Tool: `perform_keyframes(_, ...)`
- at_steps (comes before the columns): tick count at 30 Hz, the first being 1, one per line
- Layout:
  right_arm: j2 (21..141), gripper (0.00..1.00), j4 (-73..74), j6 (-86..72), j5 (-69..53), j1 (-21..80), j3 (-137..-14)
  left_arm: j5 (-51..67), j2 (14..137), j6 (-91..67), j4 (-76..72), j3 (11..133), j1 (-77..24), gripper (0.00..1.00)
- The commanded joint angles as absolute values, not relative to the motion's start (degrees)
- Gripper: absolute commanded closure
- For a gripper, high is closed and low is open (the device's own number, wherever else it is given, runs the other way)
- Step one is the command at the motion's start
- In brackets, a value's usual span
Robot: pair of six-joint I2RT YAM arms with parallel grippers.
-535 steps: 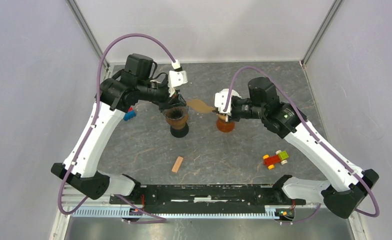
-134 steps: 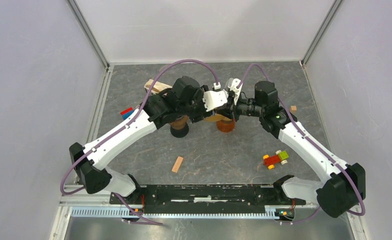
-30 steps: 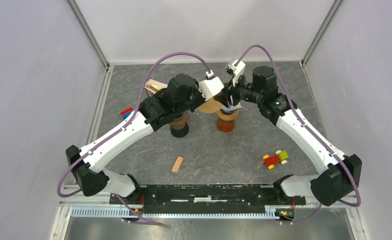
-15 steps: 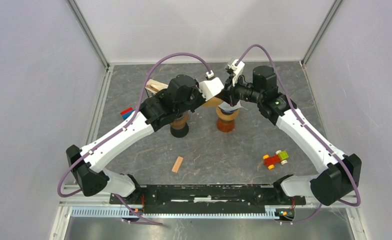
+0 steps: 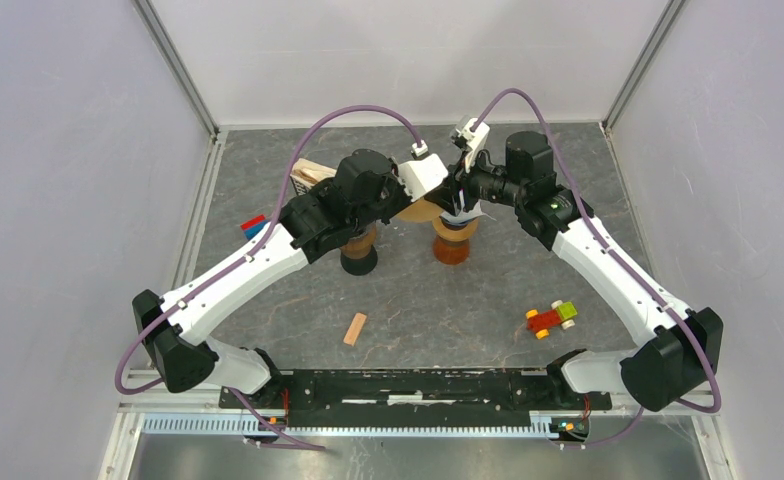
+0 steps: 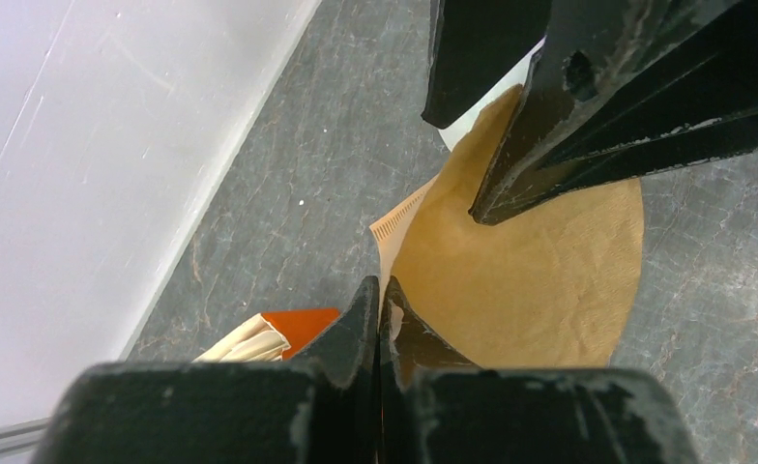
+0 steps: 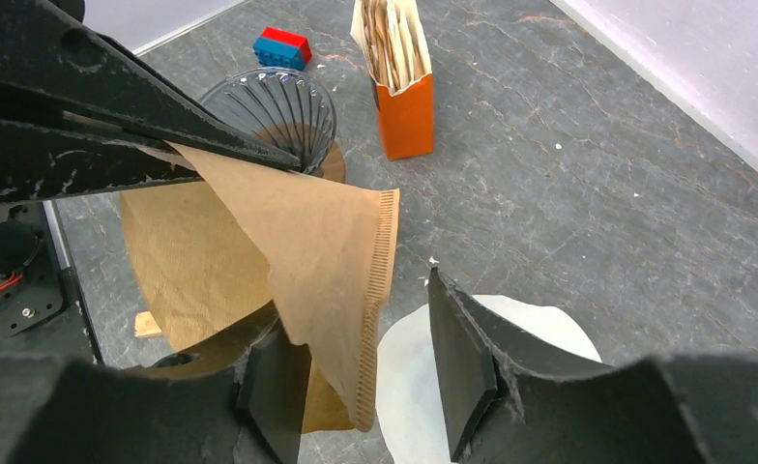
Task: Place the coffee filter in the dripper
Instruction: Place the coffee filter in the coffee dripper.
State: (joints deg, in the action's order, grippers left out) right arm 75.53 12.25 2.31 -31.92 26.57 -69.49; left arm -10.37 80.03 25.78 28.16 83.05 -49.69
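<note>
A brown coffee filter (image 7: pixel 298 232) hangs in the air between my two grippers. My left gripper (image 6: pixel 380 290) is shut on its edge near the seam; the filter (image 6: pixel 539 261) fans out beyond the tips. My right gripper (image 7: pixel 365 377) is open, its fingers (image 7: pixel 457 358) standing either side of the filter's crimped corner without pinching it. The clear ribbed dripper (image 7: pixel 274 111) stands below and behind the filter. From above, the dripper (image 5: pixel 358 250) is partly hidden under my left arm, and the filter (image 5: pixel 420 211) shows between the left gripper (image 5: pixel 423 195) and the right gripper (image 5: pixel 455 203).
An orange box of filters (image 7: pixel 404 106) stands by the dripper, a blue and red brick (image 7: pixel 283 46) beyond it. A white filter (image 7: pixel 510 333) lies on a brown stand (image 5: pixel 453 248) under my right gripper. A toy car (image 5: pixel 551 318) and a wooden block (image 5: pixel 354 328) lie nearer the arms.
Long ago the filter was between the tips of both grippers; now the left gripper grips it. Over the last second both arms have hardly moved, and the filter's visible shape shifted slightly.
</note>
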Motion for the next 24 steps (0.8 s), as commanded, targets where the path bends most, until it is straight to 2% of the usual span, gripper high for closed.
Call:
perform_keyframes(1,75.8,0.48,10.6,2.5,-32.4,26.5,-71.6,-10.1,78.9,24.0,25.6,82.8,-49.6,0.98)
perform_keyframes(6,76.7,0.53,9.7,1.3,-33.7,26.5,-70.6,-9.8,78.9,23.6,25.6,82.8,-49.7,0.98)
perform_keyframes(9,77.0,0.6,9.0,0.6,-34.6,26.5,-70.0,-9.4,79.0,23.5,25.6,82.6,-49.6,0.98)
perform_keyframes(20,76.2,0.99,8.1,1.1,-35.7,26.5,-69.4,-9.5,79.2,23.6,25.4,82.4,-49.7,0.98)
perform_keyframes(24,75.5,1.0,7.5,1.0,-35.5,26.5,-68.5,-10.9,79.5,23.4,24.8,82.6,-49.7,0.98)
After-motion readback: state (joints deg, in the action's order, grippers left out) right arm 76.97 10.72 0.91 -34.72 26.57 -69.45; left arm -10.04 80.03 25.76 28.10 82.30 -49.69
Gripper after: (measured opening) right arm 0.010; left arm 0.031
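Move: The coffee filter hangs from the left fingers, its middle about 2 cm left of the right hand, 2 cm back and 2 cm below; its seamed edge stands between the open right fingers. From the left hand, the filter's middle is about 3 cm right, 1 cm back and 3 cm lower. From the right hand, the blue dripper with a white filter lies some 4 cm right, 1 cm back and 13 cm below, and the ribbed dripper about 16 cm left, 3 cm back and equally low. Edging barely 1 cm to its left, towards the left hand, the right hand dips about half a centimetre, eases part way back up and shuts its half-open fingers fully, pinching the filter's edge just beyond the left fingertips. The wrist hardly turns. The left hand stays shut on the filter, sinking only about half a centimetre. ##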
